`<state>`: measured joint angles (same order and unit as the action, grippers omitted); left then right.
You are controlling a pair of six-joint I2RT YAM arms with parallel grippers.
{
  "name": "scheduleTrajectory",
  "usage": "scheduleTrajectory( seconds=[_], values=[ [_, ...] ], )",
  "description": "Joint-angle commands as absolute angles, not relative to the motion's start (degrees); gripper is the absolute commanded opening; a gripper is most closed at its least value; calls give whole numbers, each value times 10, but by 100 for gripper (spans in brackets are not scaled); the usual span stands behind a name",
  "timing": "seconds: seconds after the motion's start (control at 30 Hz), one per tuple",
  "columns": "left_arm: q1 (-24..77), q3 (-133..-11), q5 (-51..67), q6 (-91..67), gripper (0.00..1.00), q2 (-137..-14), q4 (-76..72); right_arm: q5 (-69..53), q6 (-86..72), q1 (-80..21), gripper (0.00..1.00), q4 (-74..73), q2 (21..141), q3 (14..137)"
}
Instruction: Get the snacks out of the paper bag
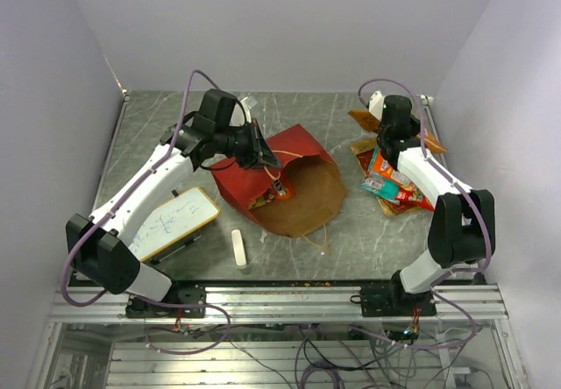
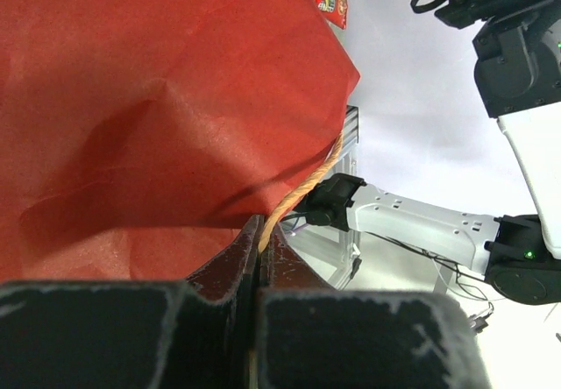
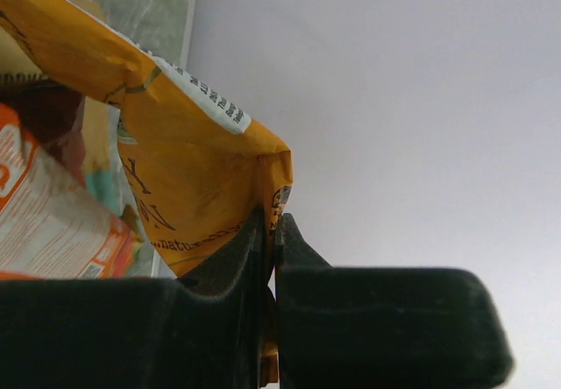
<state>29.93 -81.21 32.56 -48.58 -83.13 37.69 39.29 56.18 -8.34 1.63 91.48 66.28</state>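
Observation:
The paper bag (image 1: 302, 196), red outside and brown inside, lies tipped on the table with its mouth facing the near edge. My left gripper (image 1: 259, 156) is shut on its twisted tan handle (image 2: 302, 187), against the red wall (image 2: 158, 100). A red and orange snack (image 1: 270, 198) shows inside the mouth. At the far right my right gripper (image 1: 379, 114) is shut on the edge of an orange packet (image 3: 202, 170), which hangs over a pile of snacks (image 1: 396, 183) on the table. Another orange and white packet (image 3: 53, 222) lies below it.
A white whiteboard (image 1: 175, 221) lies at the near left under the left arm. A small white eraser bar (image 1: 238, 249) sits near the front edge. Pale walls close in the table on three sides, and a metal rail (image 1: 280, 300) runs along the front.

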Motion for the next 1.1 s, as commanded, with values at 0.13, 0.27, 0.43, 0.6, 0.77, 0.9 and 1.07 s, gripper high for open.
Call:
scheduleTrajectory(
  seconds=[0.13, 0.27, 0.43, 0.6, 0.77, 0.9, 1.07],
  values=[
    [287, -817, 334, -469, 7, -822, 386, 427, 481, -83, 0, 11, 877, 616],
    [286, -810, 342, -473, 7, -822, 380, 431, 415, -90, 0, -30, 870, 602],
    [284, -800, 345, -481, 7, -815, 372, 404, 339, -97, 0, -68, 846, 577],
    [285, -802, 342, -482, 7, -805, 380, 382, 299, -121, 0, -94, 824, 542],
    [285, -788, 338, -492, 7, -789, 374, 369, 286, -145, 0, -97, 809, 509],
    [285, -773, 341, -504, 7, -779, 361, 351, 286, -162, 0, -82, 810, 490],
    [285, -765, 338, -516, 7, -769, 358, 355, 251, -164, 0, -98, 832, 489]
  ],
)
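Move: The orange snack bag is already pinched in the right hand. The snack pile it is taken to has its middle about 10 cm back, 4 cm left and some 18 cm below. The red paper bag lies roughly 32 cm to the left of the pile and about level with it fore and aft. From the left hand, which holds the paper bag's handle, the pile is about 33 cm right, 4 cm ahead and 22 cm below. The orange snack bag is lowered about 10 cm onto the snack pile as the right hand sinks and draws back some 8 cm, swinging left by about 5 cm in the later half. The wrist rolls its left side up by roughly 20 degrees; the fingers keep their pinch. The left hand still grips the rope handle, easing slightly back and left. ##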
